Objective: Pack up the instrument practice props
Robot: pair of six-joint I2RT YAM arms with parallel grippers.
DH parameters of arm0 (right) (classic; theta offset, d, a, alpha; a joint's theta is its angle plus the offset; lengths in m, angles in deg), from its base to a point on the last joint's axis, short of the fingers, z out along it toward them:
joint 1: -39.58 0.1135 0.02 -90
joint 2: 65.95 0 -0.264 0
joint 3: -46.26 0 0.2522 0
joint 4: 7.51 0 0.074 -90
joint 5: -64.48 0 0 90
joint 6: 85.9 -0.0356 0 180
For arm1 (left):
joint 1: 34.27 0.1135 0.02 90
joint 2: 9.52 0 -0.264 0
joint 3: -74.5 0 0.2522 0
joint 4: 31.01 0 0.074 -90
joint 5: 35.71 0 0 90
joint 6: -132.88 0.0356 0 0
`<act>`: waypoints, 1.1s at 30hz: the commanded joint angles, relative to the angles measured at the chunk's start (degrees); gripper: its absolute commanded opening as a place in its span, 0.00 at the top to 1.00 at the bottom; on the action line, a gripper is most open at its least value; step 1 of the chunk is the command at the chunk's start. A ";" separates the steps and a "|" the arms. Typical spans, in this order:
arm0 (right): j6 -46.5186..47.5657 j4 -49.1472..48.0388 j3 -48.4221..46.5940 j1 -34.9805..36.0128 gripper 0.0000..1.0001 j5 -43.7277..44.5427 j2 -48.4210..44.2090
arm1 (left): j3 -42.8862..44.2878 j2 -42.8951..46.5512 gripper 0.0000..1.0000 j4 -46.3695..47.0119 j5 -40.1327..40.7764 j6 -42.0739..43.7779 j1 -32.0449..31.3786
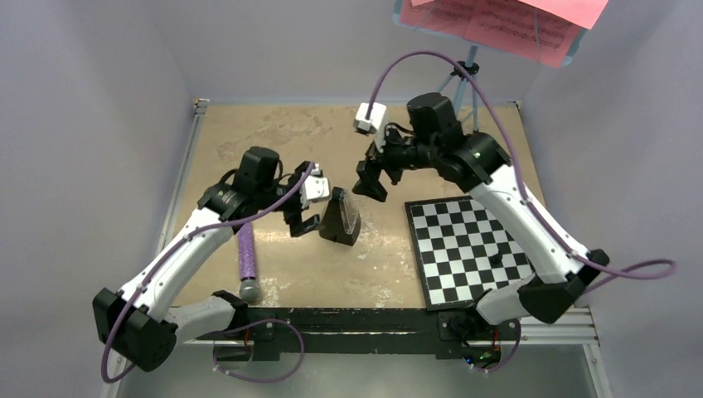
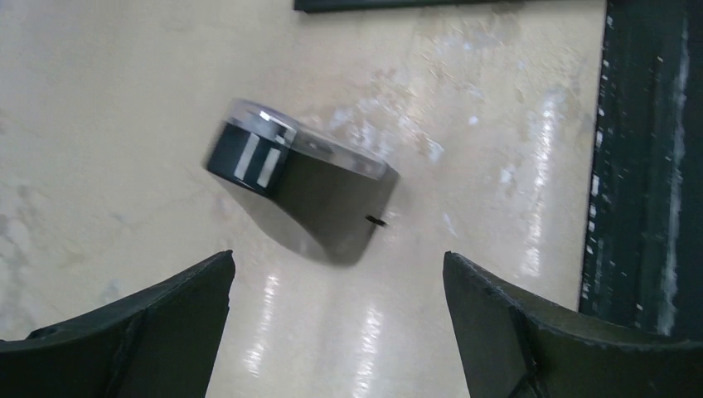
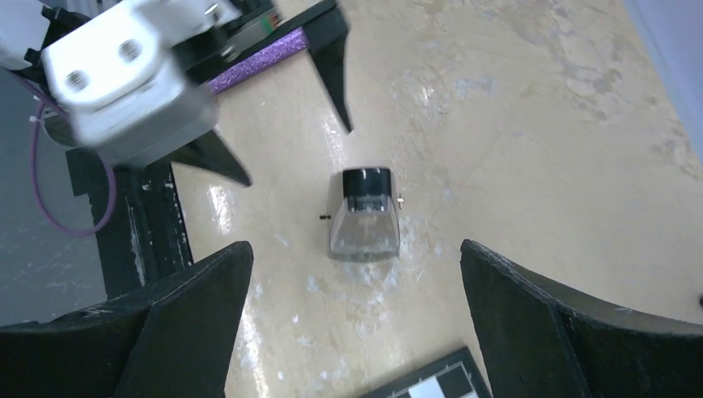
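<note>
The small black metronome (image 1: 340, 217) with its clear cover stands upright on the tan table, mid-left; it also shows in both wrist views (image 2: 303, 186) (image 3: 365, 215). My left gripper (image 1: 303, 219) is open just left of it, not touching, with nothing between its jaws (image 2: 340, 282). My right gripper (image 1: 370, 181) hangs open above and to the right of the metronome, empty (image 3: 356, 274). The light-blue music stand (image 1: 469, 76) is at the back right, with the pink sheet-music pages (image 1: 497, 25) on its desk.
A black-and-white checkered board (image 1: 468, 249) lies at the right under my right arm. A purple glitter microphone (image 1: 247, 257) lies at the left, beneath my left arm. A black rail (image 1: 356, 319) runs along the near edge of the table.
</note>
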 commanded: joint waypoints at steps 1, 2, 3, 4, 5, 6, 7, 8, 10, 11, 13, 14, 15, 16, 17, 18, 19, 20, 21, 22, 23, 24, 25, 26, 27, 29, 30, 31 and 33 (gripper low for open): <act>-3.08 7.14 2.42 -3.20 0.01 4.34 -6.49 | 11.96 -9.12 0.01 2.57 1.32 1.13 0.02; -3.75 7.15 4.16 -4.01 0.01 6.00 -8.21 | 14.41 -10.89 0.01 2.35 1.63 -0.80 -0.02; -4.61 6.90 6.00 -4.93 0.01 8.26 -9.96 | 16.31 -12.14 0.01 2.51 2.34 -3.67 -0.27; -5.73 6.42 7.70 -5.89 0.01 10.88 -11.79 | 17.55 -13.03 0.01 3.21 3.41 -7.50 -0.60; -6.95 6.05 9.06 -6.97 0.01 13.53 -13.25 | 18.43 -13.53 0.01 3.95 5.30 -11.74 -0.92; -7.88 6.00 10.15 -8.04 0.01 15.74 -14.51 | 19.04 -13.79 0.01 4.64 7.30 -16.65 -1.41; -8.64 6.43 10.84 -9.20 0.01 17.30 -15.41 | 19.26 -13.93 0.01 5.03 9.37 -22.17 -1.95; -9.28 6.82 11.27 -10.24 0.01 18.31 -16.01 | 19.28 -14.06 0.01 5.30 12.22 -26.88 -2.65; -10.56 7.10 12.12 -11.91 0.01 18.95 -17.16 | 20.14 -15.14 0.01 4.09 15.28 -33.96 -4.28; -10.86 7.13 12.50 -12.42 0.01 18.92 -17.44 | 20.69 -15.96 0.01 3.34 16.56 -37.56 -5.16; -11.30 7.00 13.53 -12.79 0.01 18.69 -17.85 | 21.82 -17.49 0.01 2.08 18.85 -43.85 -6.87; -11.52 6.78 14.07 -13.05 0.01 18.32 -18.06 | 22.55 -18.46 0.01 1.14 20.53 -46.50 -7.81; -11.92 6.65 14.50 -13.26 0.01 17.84 -18.16 | 23.61 -19.39 0.01 0.08 21.85 -48.43 -8.57; -12.32 6.44 14.85 -13.40 0.01 17.49 -18.31 | 24.32 -20.15 0.01 -0.71 23.17 -49.76 -9.60; -12.69 6.33 15.20 -13.52 0.01 17.21 -18.47 | 24.98 -20.78 0.01 -1.23 25.00 -50.29 -10.57; -12.95 6.04 15.52 -13.60 0.01 16.94 -18.60 | 25.48 -21.33 0.01 -1.76 27.33 -50.44 -11.52; -13.21 5.80 15.86 -13.74 0.01 16.70 -18.71 | 25.86 -22.03 0.01 -2.48 29.50 -51.00 -12.26; -13.35 5.50 16.14 -13.71 0.01 16.50 -18.80 | 26.17 -22.75 0.01 -3.41 31.74 -51.79 -12.62; -13.53 5.35 16.23 -13.79 0.01 16.36 -18.81 | 26.22 -23.42 0.02 -4.14 33.58 -52.76 -12.73; -13.63 5.12 16.38 -13.90 0.01 16.21 -18.81 | 26.32 -24.35 0.03 -4.68 34.73 -53.35 -12.68; -13.66 4.93 16.54 -13.93 0.01 16.16 -18.76 | 26.52 -25.07 0.06 -4.91 34.83 -53.43 -12.66; -13.67 4.81 16.74 -13.97 0.02 15.97 -18.89 | 26.90 -25.66 0.09 -5.15 34.60 -53.26 -12.74; -13.61 4.71 16.94 -14.09 0.02 15.82 -18.90 | 27.29 -26.13 0.13 -5.21 34.55 -53.23 -12.68; -13.57 4.69 17.19 -14.21 0.02 15.58 -19.09 | 27.74 -26.50 0.16 -5.45 34.79 -53.23 -12.71; -13.56 4.56 17.64 -14.39 0.02 15.48 -19.34 | 28.18 -27.00 0.17 -6.02 35.25 -53.05 -12.85; -13.69 4.20 18.86 -14.80 0.02 15.13 -20.00 | 28.36 -27.62 0.20 -7.50 36.45 -52.77 -13.24; -13.80 3.89 19.53 -14.98 0.02 14.79 -20.25 | 28.07 -27.66 0.25 -7.82 36.54 -52.34 -13.36; -14.01 3.69 20.11 -15.10 0.02 14.48 -20.43 | 27.81 -27.72 0.30 -7.99 36.18 -51.86 -13.36; -14.61 3.28 20.96 -15.22 0.02 13.96 -20.68 | 27.57 -27.62 0.39 -8.05 35.25 -50.58 -13.38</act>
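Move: The metronome, its clear cover already on, stands about 7 cm ahead of the left hand and 6 cm to its right, its middle some 11 cm lower. From the right hand it is about 7 cm left, 2 cm ahead and 23 cm below. The chessboard's middle lies roughly 46 cm right of the left hand and level with it fore and aft; the purple microphone is about 22 cm left of that hand and 3 cm back. The metronome's top is what the left hand comes to: it swings forward and right about 7 cm each while rising over 4 cm, then sinks some 6 cm, turning about 45 degrees counter-clockwise and tipping its fingers down as they begin to close around the cap. The right hand, empty and open, clears off about 15 cm to the right towards the chessboard, turning clockwise and ending some 5 cm lower. ##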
